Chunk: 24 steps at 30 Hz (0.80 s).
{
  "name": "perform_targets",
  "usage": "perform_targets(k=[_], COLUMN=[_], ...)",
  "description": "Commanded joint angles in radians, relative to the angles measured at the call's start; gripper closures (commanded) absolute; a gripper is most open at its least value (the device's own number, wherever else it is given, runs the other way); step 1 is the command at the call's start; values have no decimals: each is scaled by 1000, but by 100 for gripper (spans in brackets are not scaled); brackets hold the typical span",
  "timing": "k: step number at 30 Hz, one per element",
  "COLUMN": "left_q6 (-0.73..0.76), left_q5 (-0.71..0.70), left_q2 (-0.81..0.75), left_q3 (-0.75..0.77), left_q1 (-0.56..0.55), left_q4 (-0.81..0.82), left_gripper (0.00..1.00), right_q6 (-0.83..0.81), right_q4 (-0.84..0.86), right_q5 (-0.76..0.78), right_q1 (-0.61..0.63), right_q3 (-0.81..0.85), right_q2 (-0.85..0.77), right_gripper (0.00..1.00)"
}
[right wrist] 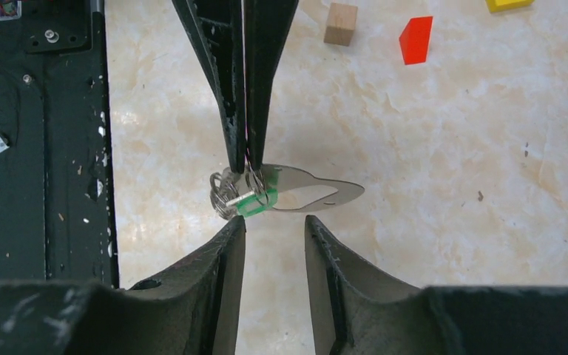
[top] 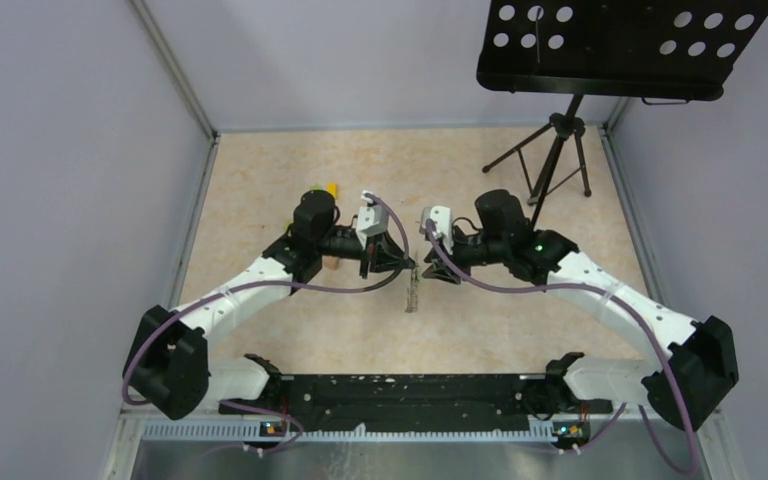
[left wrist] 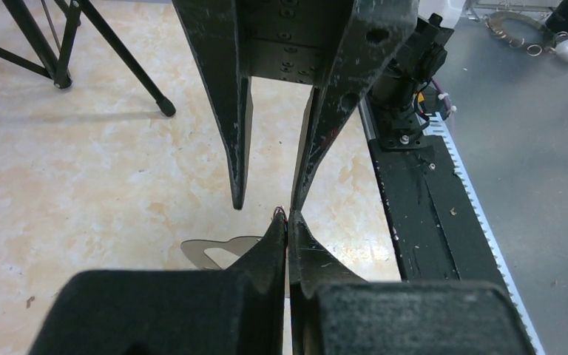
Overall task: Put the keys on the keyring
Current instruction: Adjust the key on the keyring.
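Observation:
Both grippers meet tip to tip above the middle of the table. My left gripper (left wrist: 288, 216) is shut on a thin wire loop, the keyring (right wrist: 251, 164), of which only a sliver shows between its fingers. Below those fingers hang the keys (right wrist: 318, 191): a flat silver one with an oval cut-out, a small coiled metal ring (right wrist: 224, 196) and a green tag (right wrist: 255, 203). In the top view the keys (top: 412, 291) dangle just under the two grippers. My right gripper (right wrist: 274, 222) faces the bunch, open, with nothing between its fingers and its left tip right by the green tag.
A wooden block (right wrist: 340, 24), a red block (right wrist: 416, 39) and a yellow block (right wrist: 506, 4) lie beyond the left gripper. A black music stand (top: 620, 45) on a tripod (top: 552, 160) stands at the back right. The black base rail (top: 400, 395) runs along the near edge.

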Motion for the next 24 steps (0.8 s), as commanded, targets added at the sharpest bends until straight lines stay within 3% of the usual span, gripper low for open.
perform_targets(k=[1,12,24], left_q6=[-53,-251,-364], left_q5=[54,89,125], left_q2=[-39,-24,10], left_q3=[-4,-16,-44], left_q1=[12,18,17], left_q4=[112,322,467], left_gripper=[100,100,100], right_q6=[25,78,84], right_q4=[59,132,168], right_q5=[-80,-211,-178], right_q1=[-49,-84,-84], right_q3=[-22,-85,-76], right_q2=[-71,-106,-165], right_gripper=[64,44,46])
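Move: The green key hangs on the keyring in the left fingertips, roughly 4 cm below the left hand point and 1 cm to its right. From the right hand it is about 3 cm left and 1 cm back, near fingertip height. The metal keys hang some 2 cm farther back than the green key and slightly lower. The grey plate's middle is about 3 cm ahead of the green key, 1 cm farther left and 2 cm lower. The keyring, still pinched in the left hand's shut fingers, is lifted about 4.5 cm, the fingertips tipping up by under 10 degrees. Beside it the empty right hand spreads its part-open fingers wider. It first slips some 1.5 cm right and up, then eases back towards its base and halfway left again, ending about 2 cm higher with its fingers tipped up a little. ##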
